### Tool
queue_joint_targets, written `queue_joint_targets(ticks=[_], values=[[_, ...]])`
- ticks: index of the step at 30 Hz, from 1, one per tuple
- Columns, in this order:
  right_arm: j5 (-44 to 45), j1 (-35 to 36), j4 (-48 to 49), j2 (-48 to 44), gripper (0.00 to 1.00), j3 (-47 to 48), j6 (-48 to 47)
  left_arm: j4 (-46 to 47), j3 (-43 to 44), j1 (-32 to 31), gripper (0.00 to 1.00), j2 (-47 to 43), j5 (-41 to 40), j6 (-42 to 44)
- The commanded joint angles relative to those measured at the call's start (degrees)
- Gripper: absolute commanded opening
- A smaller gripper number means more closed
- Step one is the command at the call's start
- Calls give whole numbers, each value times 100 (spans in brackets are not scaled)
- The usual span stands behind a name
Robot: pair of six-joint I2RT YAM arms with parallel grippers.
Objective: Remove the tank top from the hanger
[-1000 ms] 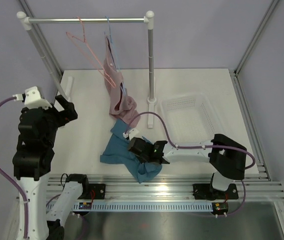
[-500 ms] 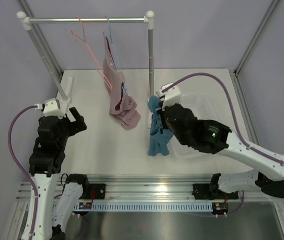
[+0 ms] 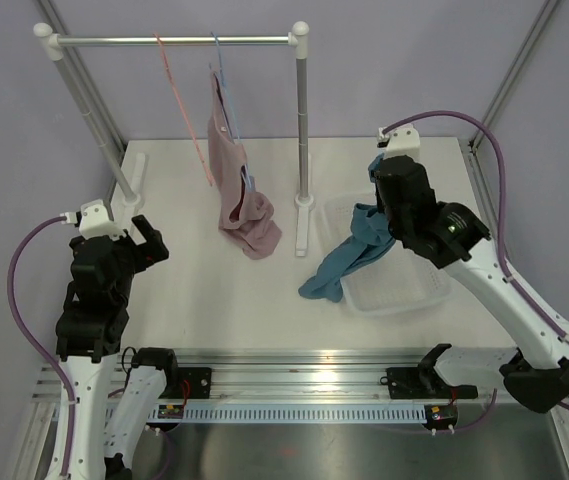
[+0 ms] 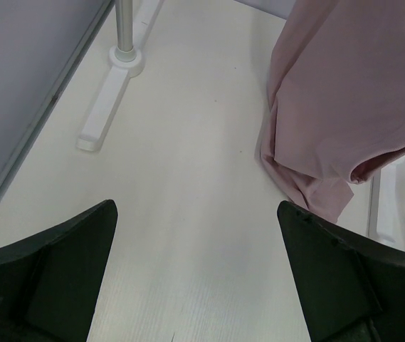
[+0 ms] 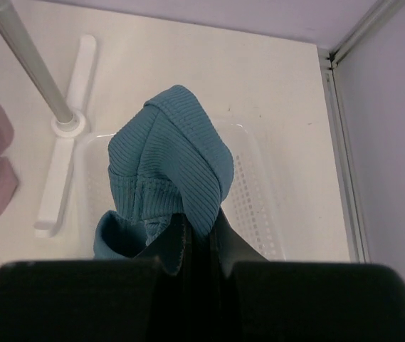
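Note:
The teal tank top [image 3: 349,255] hangs from my right gripper [image 3: 380,190], which is shut on a bunch of its ribbed fabric [image 5: 170,157]. The jaws of the right gripper [image 5: 198,222] are pressed together on it. The top's lower end drapes over the left rim of the white basket [image 3: 404,295] onto the table. The bare pink hanger [image 3: 186,118] hangs edge-on from the rail at the back left, away from the top. My left gripper [image 3: 140,236] is open and empty [image 4: 195,211] above the table at the left.
A dusty pink garment [image 3: 236,190] hangs on a light blue hanger [image 3: 218,70] at the rail's middle, also in the left wrist view [image 4: 344,107]. The rack's right post [image 3: 302,120] and its foot [image 5: 63,178] stand beside the basket [image 5: 259,185].
My right arm carried the tank top from the near table up and right, over the basket. The pink hanger swung to edge-on. My left arm lowered.

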Motion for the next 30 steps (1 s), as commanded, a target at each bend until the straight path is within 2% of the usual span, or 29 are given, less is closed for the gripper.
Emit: queue_joint_targets(ticks=[1,5,11,15,19,22,23,25,27,28,29,30], values=[[-128,-341,214,344,0,152,-117,342,-72,6,99,-57,-168,43],[-120,-351,65,591,0,1074,-424,360,-116,6,99,40,-72,43],[3,-351,-656,1338,0,3542,-1021,360,-142,6,99,5,-107,43],[109,-351,-964,1733,0,4335,-1233,368,-151,6,99,14,-115,43],[223,-368,-938,1682,0,4303,-1286,369,-142,6,99,31,-98,43],[206,-386,-833,1488,0,3724,-1111,351,-142,6,99,40,-150,43],[145,-420,-824,1383,4,3331,-1050,342,-142,6,99,31,-168,34],[144,-430,-666,1251,29,2872,-865,316,-133,6,99,40,-282,25],[118,-464,-491,1093,37,2265,-794,298,-107,6,99,49,-344,17],[109,-491,-472,1040,46,2124,-716,298,-107,6,99,40,-379,17],[161,-491,-437,1005,76,1905,-663,290,-98,6,99,40,-396,17],[231,-517,-376,944,91,1833,-636,281,-81,6,99,49,-414,17]])
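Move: The white basket that the blue tank top is being taken to lies almost straight below the right hand, its middle some 33 cm down, about 2 cm farther out and level sideways. The rack post's foot stands about 18 cm to this hand's left and 12 cm farther out, about as low as the basket; the pink tank top hangs roughly 30 cm left and 5 cm ahead, 17 cm lower. From the left hand the basket is about 47 cm to the right, 11 cm ahead and 26 cm below. Still pinching the blue tank top, the right hand dips slightly and eases about 4 cm forward, then sweeps up to some 16 cm above its start with the fingers tipping up. It turns back down about 12 cm over the basket, tipping the fingers down again while they spread well apart and let go of the cloth. ##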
